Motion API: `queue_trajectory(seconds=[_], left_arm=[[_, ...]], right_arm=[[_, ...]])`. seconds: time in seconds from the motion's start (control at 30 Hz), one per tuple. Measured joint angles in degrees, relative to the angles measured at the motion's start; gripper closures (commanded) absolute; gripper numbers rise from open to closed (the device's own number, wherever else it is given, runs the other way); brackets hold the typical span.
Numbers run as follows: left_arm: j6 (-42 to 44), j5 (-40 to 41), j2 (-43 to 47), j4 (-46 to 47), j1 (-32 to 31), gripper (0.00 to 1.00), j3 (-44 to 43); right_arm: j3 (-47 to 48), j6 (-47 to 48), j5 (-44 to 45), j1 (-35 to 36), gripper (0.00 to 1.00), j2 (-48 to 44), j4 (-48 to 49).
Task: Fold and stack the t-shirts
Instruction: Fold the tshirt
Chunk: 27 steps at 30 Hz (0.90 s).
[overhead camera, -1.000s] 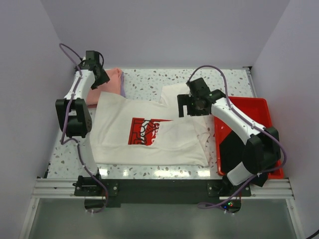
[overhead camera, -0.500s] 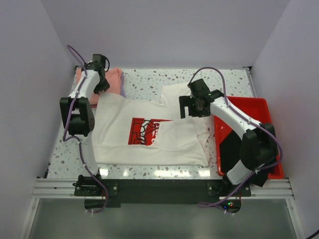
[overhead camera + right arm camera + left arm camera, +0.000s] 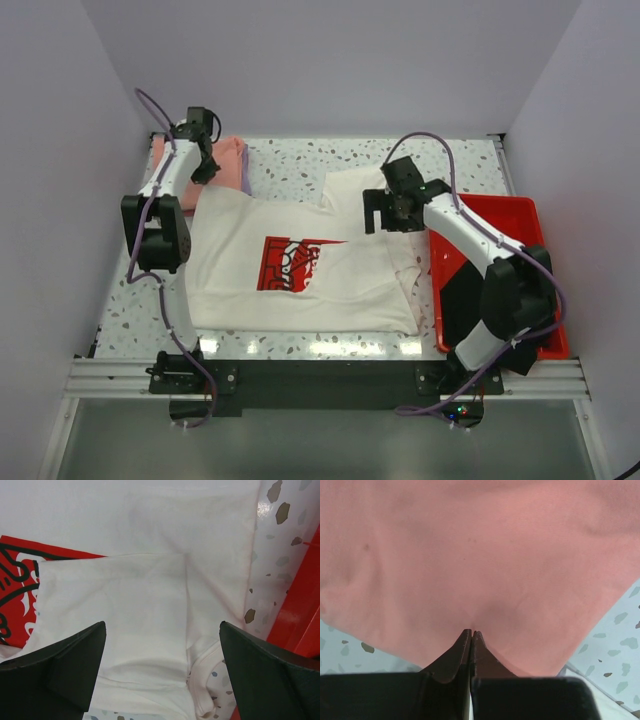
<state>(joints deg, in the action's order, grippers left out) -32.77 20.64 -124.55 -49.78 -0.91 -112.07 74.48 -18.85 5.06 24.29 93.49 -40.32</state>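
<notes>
The cream-white t-shirt [image 3: 300, 265] with its red square print [image 3: 290, 262] lies spread across the middle of the table, one sleeve folded inward. At the back left lies the salmon-pink t-shirt [image 3: 225, 160], a lavender edge [image 3: 246, 176] showing at its right side. My left gripper [image 3: 205, 165] is over it, shut. In the left wrist view its fingertips [image 3: 471, 631] hover over the pink cloth [image 3: 480, 555], which lies flat. My right gripper [image 3: 385, 212] hangs open above the white shirt's upper right part; in its wrist view the gripper [image 3: 162, 625] straddles a folded flap [image 3: 135, 615].
A red plastic tray [image 3: 505, 215] stands at the right, partly under my right arm; its wall [image 3: 300, 605] shows in the right wrist view. Speckled tabletop [image 3: 300, 165] shows at the back. Walls close in the left, right and rear sides.
My left gripper has moved a little toward the front over the pink t-shirt and closed its jaws. My right gripper has shifted slightly toward the back and stays open.
</notes>
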Motion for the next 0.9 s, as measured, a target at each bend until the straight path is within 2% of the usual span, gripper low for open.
queue_trajectory(seconds=[0.13, 0.3, 0.6, 0.73, 0.9], left_arm=[[0.0, 0.0, 1.2, 1.8, -0.3, 1.0, 3.5], [0.4, -0.2, 4.7, 3.2, -0.6, 1.0, 7.2], [0.5, -1.0, 13.8, 6.6, -0.7, 1.0, 12.8], [0.5, -1.5, 15.0, 7.5, -0.7, 1.0, 14.7], [0.5, -2.4, 15.0, 8.5, -0.7, 1.0, 16.4]], right_arm=[[2.3, 0.0, 0.1, -1.0, 0.01, 2.7, 0.7], [10.5, 0.6, 2.1, -1.5, 0.01, 9.8, 1.7], [33.7, 3.1, 4.7, -3.0, 0.01, 27.0, 3.4], [44.7, 4.6, 6.0, -3.4, 0.02, 36.7, 4.5], [52.1, 5.4, 6.6, -3.7, 0.04, 45.0, 7.2]])
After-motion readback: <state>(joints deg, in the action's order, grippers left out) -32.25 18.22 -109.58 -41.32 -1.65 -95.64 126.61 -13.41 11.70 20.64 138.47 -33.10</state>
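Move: From the right gripper, the end of the t-shirt's far sleeve lies about 27 cm ahead, 4 cm to the left and some 6 cm below; the red print is roughly level with that hand and 20 cm to its left, the red bin about 9 cm back and 24 cm to its right. The left fingertips are already shut on the t-shirt's far-left corner, with the middle of the pink stack about 8 cm ahead and 3 cm left. Send the wide-open right gripper forward over the t-shirt towards the far sleeve's end, about 24 cm and slightly left, tipping the fingers some 15 degrees more forward and sinking late, without closing. Meanwhile keep the left fingers shut on the far-left corner, draw back about 3 cm and raise it, easing down a little at the end. ##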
